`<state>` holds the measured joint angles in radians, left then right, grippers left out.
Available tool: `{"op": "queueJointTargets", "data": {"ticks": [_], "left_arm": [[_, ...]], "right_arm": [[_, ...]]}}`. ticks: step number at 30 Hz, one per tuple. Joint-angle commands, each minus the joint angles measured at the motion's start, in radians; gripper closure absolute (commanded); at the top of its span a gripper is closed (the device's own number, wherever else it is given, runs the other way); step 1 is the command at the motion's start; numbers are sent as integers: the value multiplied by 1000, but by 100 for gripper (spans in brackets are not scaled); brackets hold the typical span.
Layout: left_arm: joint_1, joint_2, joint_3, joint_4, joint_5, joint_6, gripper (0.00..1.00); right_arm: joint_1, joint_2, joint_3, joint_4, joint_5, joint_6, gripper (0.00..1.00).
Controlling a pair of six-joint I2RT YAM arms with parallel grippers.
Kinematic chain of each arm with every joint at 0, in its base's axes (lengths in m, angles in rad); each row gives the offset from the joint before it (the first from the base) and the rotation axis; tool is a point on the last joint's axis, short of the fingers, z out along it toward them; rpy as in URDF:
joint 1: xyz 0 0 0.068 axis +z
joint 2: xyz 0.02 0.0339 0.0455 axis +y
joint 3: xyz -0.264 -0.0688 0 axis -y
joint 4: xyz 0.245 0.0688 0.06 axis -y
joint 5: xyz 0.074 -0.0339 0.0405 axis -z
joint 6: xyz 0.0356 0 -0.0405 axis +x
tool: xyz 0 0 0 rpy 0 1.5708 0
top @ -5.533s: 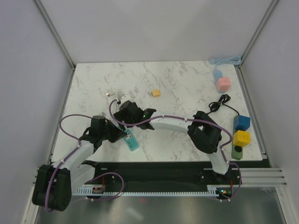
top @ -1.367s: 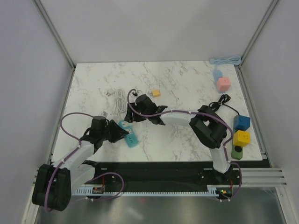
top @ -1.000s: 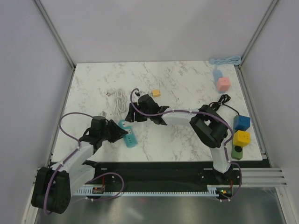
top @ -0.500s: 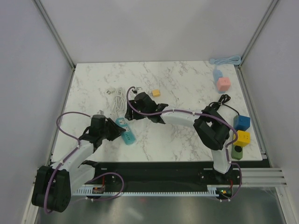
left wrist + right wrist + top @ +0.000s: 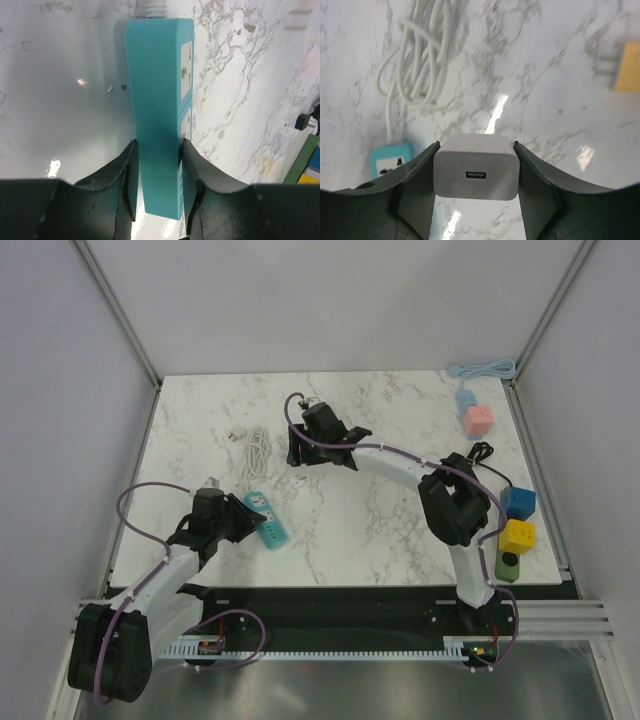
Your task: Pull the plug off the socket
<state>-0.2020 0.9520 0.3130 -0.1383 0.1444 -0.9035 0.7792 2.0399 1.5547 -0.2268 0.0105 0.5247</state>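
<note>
The teal socket strip (image 5: 265,519) lies on the marble table at the left front. My left gripper (image 5: 243,524) is shut on its near end, its fingers (image 5: 125,175) pressed against both sides of the strip (image 5: 159,110). My right gripper (image 5: 297,452) is farther back, near the table's middle, shut on a white USB plug (image 5: 475,172) held above the marble, clear of the strip, whose end shows below in the right wrist view (image 5: 391,159). The plug itself is hidden under the gripper in the top view.
The strip's white cord (image 5: 254,450) lies coiled behind it. A small orange block sits by the right gripper, mostly hidden. Pink (image 5: 478,420), blue (image 5: 518,502) and yellow (image 5: 517,536) blocks, a black cable (image 5: 470,462) and a green piece (image 5: 508,566) are at the right edge.
My right gripper has pulled the white plug out of the strip and carried it back and right, away from it. My left gripper stayed shut on the strip, which turned slightly.
</note>
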Motion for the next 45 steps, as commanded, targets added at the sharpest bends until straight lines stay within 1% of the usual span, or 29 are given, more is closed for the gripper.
{"op": "queueJointTargets", "data": {"ticks": [1, 2, 3, 5, 7, 11, 15, 19, 22, 23, 26, 28, 29, 32, 37, 38, 42, 43, 45], "left_arm": [[12, -1, -49, -113, -117, 64, 98], [12, 1, -49, -113, -117, 64, 98], [12, 1, -49, -113, -117, 66, 98], [12, 4, -48, -113, -117, 68, 98], [12, 4, -46, -112, -117, 68, 98], [10, -1, -49, -110, -114, 68, 98], [10, -9, -52, -110, -111, 68, 98], [10, -4, -52, -110, -112, 68, 98], [10, -13, -55, -110, -112, 68, 98], [10, -15, -55, -110, -112, 68, 98], [10, -13, -55, -110, -112, 67, 98], [10, -10, -54, -110, -111, 66, 98], [10, -9, -54, -112, -111, 67, 98], [10, -18, -55, -110, -108, 69, 98], [10, -22, -57, -113, -95, 61, 98], [10, -24, -55, -116, -91, 58, 98], [10, -24, -55, -116, -89, 55, 98], [10, -24, -55, -115, -88, 55, 98], [10, -25, -54, -115, -88, 52, 98]], "right_arm": [[-93, 97, 240, -222, -47, -107, 100], [-103, 123, 284, -265, -59, -127, 100], [-112, 176, 377, -349, -76, -146, 100], [-129, 212, 464, -396, -84, -167, 100], [-136, 244, 495, -407, -90, -180, 100], [-144, 325, 619, -443, -116, -184, 100], [-144, 402, 682, -450, -148, -166, 100], [-144, 453, 732, -448, -144, -157, 96], [-144, 474, 757, -434, -144, -147, 87], [-144, 480, 763, -428, -144, -146, 82], [-144, 490, 778, -411, -144, -135, 72], [-146, 499, 785, -391, -158, -134, 70], [-146, 505, 788, -379, -156, -131, 65], [-146, 506, 791, -341, -164, -127, 57], [-146, 508, 802, -295, -161, -108, 53], [-146, 508, 801, -283, -162, -103, 50], [-146, 510, 809, -269, -156, -100, 43], [-146, 511, 812, -270, -156, -101, 43], [-146, 511, 812, -269, -158, -101, 37]]}}
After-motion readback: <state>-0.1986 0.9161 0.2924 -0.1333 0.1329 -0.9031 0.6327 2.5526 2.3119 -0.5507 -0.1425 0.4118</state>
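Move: The bare patch of table for the white plug lies about 11 cm ahead of the right hand, 1 cm to its left and some 5 cm lower. The yellow plug lies about 13 cm ahead and 9 cm right, the white cable bundle 8 cm ahead and 9 cm left, the teal socket 12 cm back and 6 cm left. From the left hand, the socket's middle is 2 cm ahead and 1 cm left, the bare patch 25 cm ahead and 6 cm right. The white plug, already free of the socket and still pinched in the right hand, is carried quickly forward about 9 cm past the cable bundle, veering right, then lowered nearly 6 cm from a slight rise. Now low, the right hand creeps on forward and a little left, fingers unchanged. The left hand stays put, keeping its grip on the teal socket. ##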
